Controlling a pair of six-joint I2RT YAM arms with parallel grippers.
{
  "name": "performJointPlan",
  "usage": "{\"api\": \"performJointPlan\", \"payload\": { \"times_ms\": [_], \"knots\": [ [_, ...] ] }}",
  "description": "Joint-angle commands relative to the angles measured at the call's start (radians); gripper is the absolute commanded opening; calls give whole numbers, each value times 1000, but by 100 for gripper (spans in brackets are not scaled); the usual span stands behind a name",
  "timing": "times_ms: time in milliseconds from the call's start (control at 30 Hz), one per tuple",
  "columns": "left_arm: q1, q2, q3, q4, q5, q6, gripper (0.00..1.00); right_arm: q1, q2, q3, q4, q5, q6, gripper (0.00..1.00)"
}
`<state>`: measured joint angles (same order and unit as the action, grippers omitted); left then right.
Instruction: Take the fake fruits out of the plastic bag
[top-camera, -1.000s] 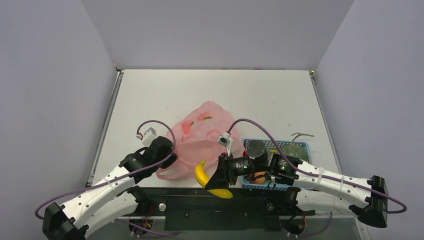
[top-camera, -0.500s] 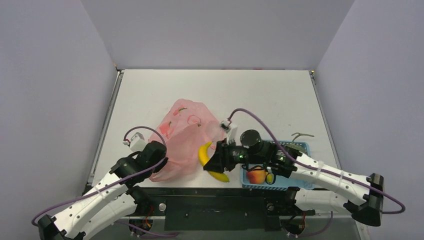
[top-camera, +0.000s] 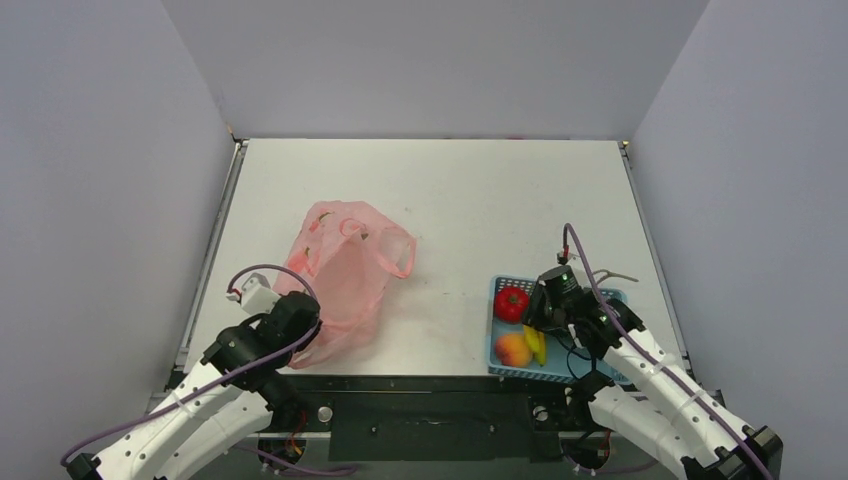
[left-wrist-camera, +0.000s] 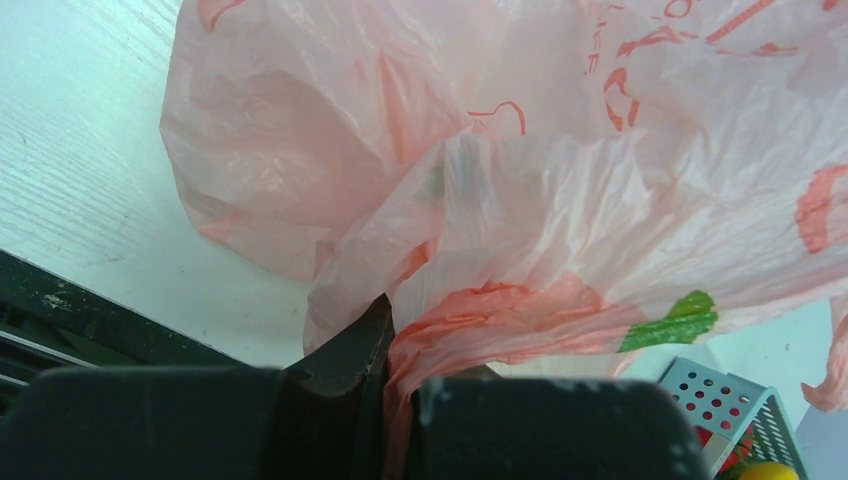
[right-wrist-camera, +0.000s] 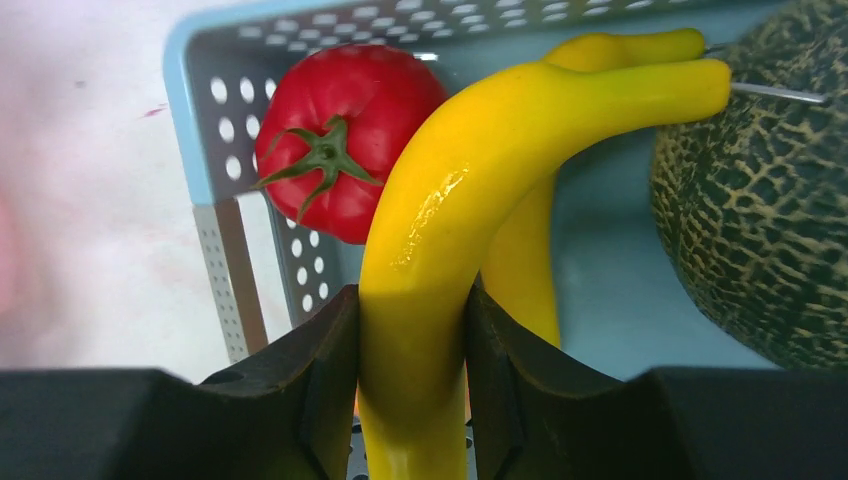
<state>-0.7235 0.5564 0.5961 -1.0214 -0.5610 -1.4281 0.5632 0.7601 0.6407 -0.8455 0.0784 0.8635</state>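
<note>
The pink plastic bag (top-camera: 342, 268) lies crumpled on the table's left side, and a bunched fold of the bag (left-wrist-camera: 520, 150) is pinched in my left gripper (left-wrist-camera: 400, 345), which is shut at the bag's near corner (top-camera: 312, 330). My right gripper (right-wrist-camera: 412, 300) hovers over the blue basket (top-camera: 497, 322) and is shut on a yellow banana (right-wrist-camera: 430, 220). Under it in the basket lie a second banana (right-wrist-camera: 525, 270), a red tomato (right-wrist-camera: 335, 120) and a netted melon (right-wrist-camera: 770, 200). From above the tomato (top-camera: 511, 302) and a peach (top-camera: 513, 349) show; my right gripper (top-camera: 543, 322) covers the melon.
The basket's perforated wall (right-wrist-camera: 215, 150) stands at the table's near right, by the front edge. A corner of the basket (left-wrist-camera: 720, 400) shows past the bag in the left wrist view. Grey walls enclose the white table (top-camera: 470, 190) on three sides.
My right arm carried the banana rightward from beside the bag to over the basket. My left arm pulled back and left, dragging the bag with it.
</note>
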Motion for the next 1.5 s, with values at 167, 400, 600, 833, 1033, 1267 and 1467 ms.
{"api": "performJointPlan", "payload": {
  "times_ms": [167,400,600,833,1033,1267,1467],
  "knots": [
    [4,12,73,17,12,47,0,-108,90,-25,6,10,-126,8],
    [4,14,73,38,35,56,0,-106,117,-16,4,5,-129,20],
    [4,21,68,61,47,61,0,-83,100,31,-51,132,-95,44],
    [4,36,79,80,70,75,0,7,151,130,-153,301,-57,61],
    [4,40,100,127,130,139,0,164,137,217,-122,348,-58,74],
    [5,19,103,134,160,177,0,229,144,258,-7,281,-124,78],
    [5,5,106,155,136,198,0,237,152,289,18,271,-143,80]
  ]
}}
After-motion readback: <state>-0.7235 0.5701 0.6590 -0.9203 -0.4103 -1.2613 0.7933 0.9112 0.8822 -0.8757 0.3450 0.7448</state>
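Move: The right hand holds the yellow banana over the blue basket; its resting place on the basket floor is about 4 cm to the right, 1 cm back and 4 cm below. Another banana already lies about 1 cm right of the hand, the tomato 4 cm ahead and 3 cm left, the peach 4 cm back and 2 cm left, the melon 12 cm right and 4 cm ahead. From the left hand, pinching the pink bag, that resting place is some 45 cm right, 1 cm back and 5 cm lower. The right hand lowers the held banana about 3 cm while shifting as much to the right, setting it between the other banana and the melon, then opens its fingers wide to let go and climbs some 9 cm from its lowest point, swinging left and slightly forward over the tomato side of the basket. Meanwhile the left hand keeps its pinch on the bag and draws it right and up by 3 to 4 cm, turning about 10 degrees clockwise. ##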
